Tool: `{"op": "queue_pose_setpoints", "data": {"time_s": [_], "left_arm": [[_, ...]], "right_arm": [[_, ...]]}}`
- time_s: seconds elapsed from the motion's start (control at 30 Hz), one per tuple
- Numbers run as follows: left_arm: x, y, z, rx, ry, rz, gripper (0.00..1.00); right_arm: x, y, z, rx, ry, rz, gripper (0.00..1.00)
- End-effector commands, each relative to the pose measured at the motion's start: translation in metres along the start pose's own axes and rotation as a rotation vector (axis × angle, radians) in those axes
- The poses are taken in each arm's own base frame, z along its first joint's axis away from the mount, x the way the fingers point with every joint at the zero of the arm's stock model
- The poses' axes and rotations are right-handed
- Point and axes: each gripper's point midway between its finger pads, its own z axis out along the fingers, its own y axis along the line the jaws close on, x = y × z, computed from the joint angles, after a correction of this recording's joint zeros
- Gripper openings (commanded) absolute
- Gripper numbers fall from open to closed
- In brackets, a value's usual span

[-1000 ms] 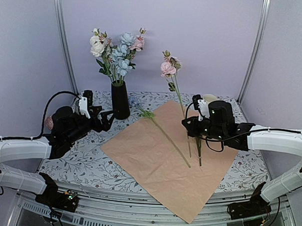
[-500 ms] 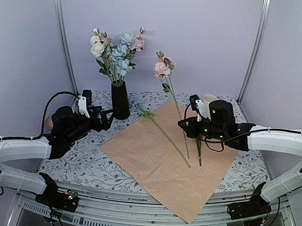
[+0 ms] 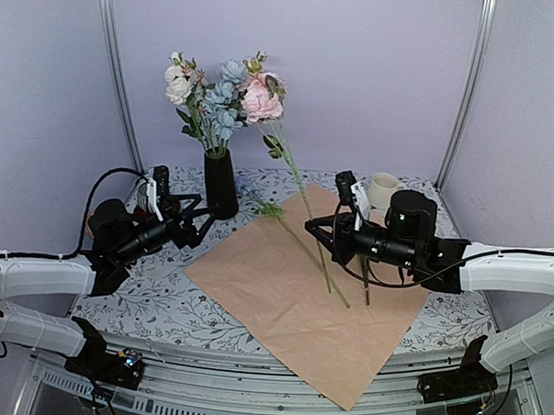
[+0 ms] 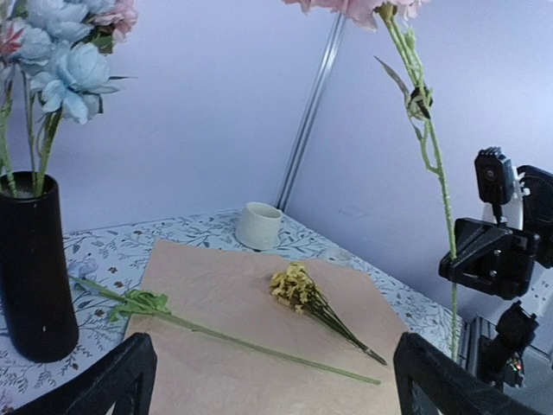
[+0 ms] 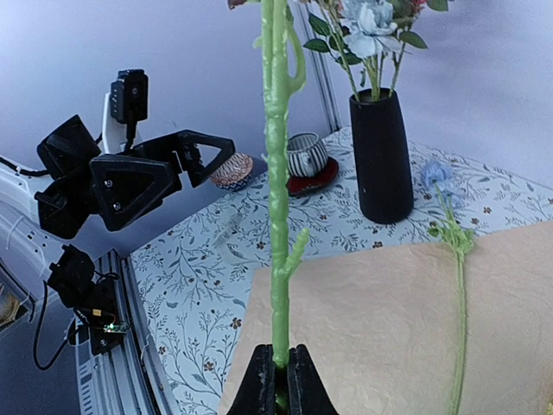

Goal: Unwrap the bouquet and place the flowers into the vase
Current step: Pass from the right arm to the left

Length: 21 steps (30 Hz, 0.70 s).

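The black vase [image 3: 221,182] stands at the back left with white, blue and pink flowers [image 3: 209,90] in it. My right gripper [image 3: 320,239] is shut on the lower stem of a pink flower [image 3: 260,101], whose bloom is in the air, clear of those in the vase. The right wrist view shows the green stem [image 5: 276,216] rising from the shut right gripper [image 5: 281,380]. The bouquet's tan paper [image 3: 282,304] lies flat. On it lie a long green-stemmed flower [image 4: 216,335] and a yellow cluster [image 4: 298,290]. My left gripper [image 3: 192,220] hovers open near the vase [image 4: 34,268], holding nothing.
A cream mug [image 3: 383,189] stands behind the paper at the back right. A striped cup on a red saucer [image 5: 307,156] and a small patterned bowl [image 5: 232,171] sit at the table's left side. Metal frame posts [image 3: 117,72] rise at both back corners.
My right gripper has swung left with the pink flower, and its bloom has moved from mid-table towards the vase's blooms. The left gripper has shifted slightly forward, still open.
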Motion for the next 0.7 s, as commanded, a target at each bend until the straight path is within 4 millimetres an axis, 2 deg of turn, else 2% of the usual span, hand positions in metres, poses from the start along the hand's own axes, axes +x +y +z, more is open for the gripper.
{"op": "queue_pose_setpoints", "data": {"time_s": [0.0,0.23,0.47,0.67], "left_arm": [[-0.005,-0.025,-0.003,0.147,-0.029,0.022,0.98],[-0.008,-0.031,-0.007,0.172,-0.048,0.048,0.98],[-0.012,-0.045,-0.015,0.251,-0.079,0.043,0.98],[-0.015,-0.060,-0.029,0.330,-0.122,0.055,0.98]], "right_arm": [[-0.008,0.012,0.002,-0.032,-0.089,-0.085,0.02],[-0.012,0.026,0.009,-0.084,-0.124,-0.118,0.03],[0.010,0.039,0.029,-0.125,-0.090,-0.114,0.02],[0.017,0.056,0.049,-0.168,-0.078,-0.107,0.03]]}}
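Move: The pink flower's stem, where the right fingers hold it, is about 24 cm to the left hand's right, some 3 cm back and level in height. From that hand the vase stands about 25 cm ahead, middle 7 cm lower. The open left gripper is 24 cm left and 3 cm ahead of the right hand. From the right hand, the blue flower lies 12 cm ahead, 3 cm left and 17 cm down; the yellow flowers 8 cm ahead, 13 cm right, equally low. Still pinching the pink flower's stem, the right hand carries it left about 5 cm towards the left gripper, sinking in the later half and easing slightly back. The left hand, wide open and not yet touching the stem, draws back about 4 cm and a little to the right while turning some 10 degrees clockwise. ##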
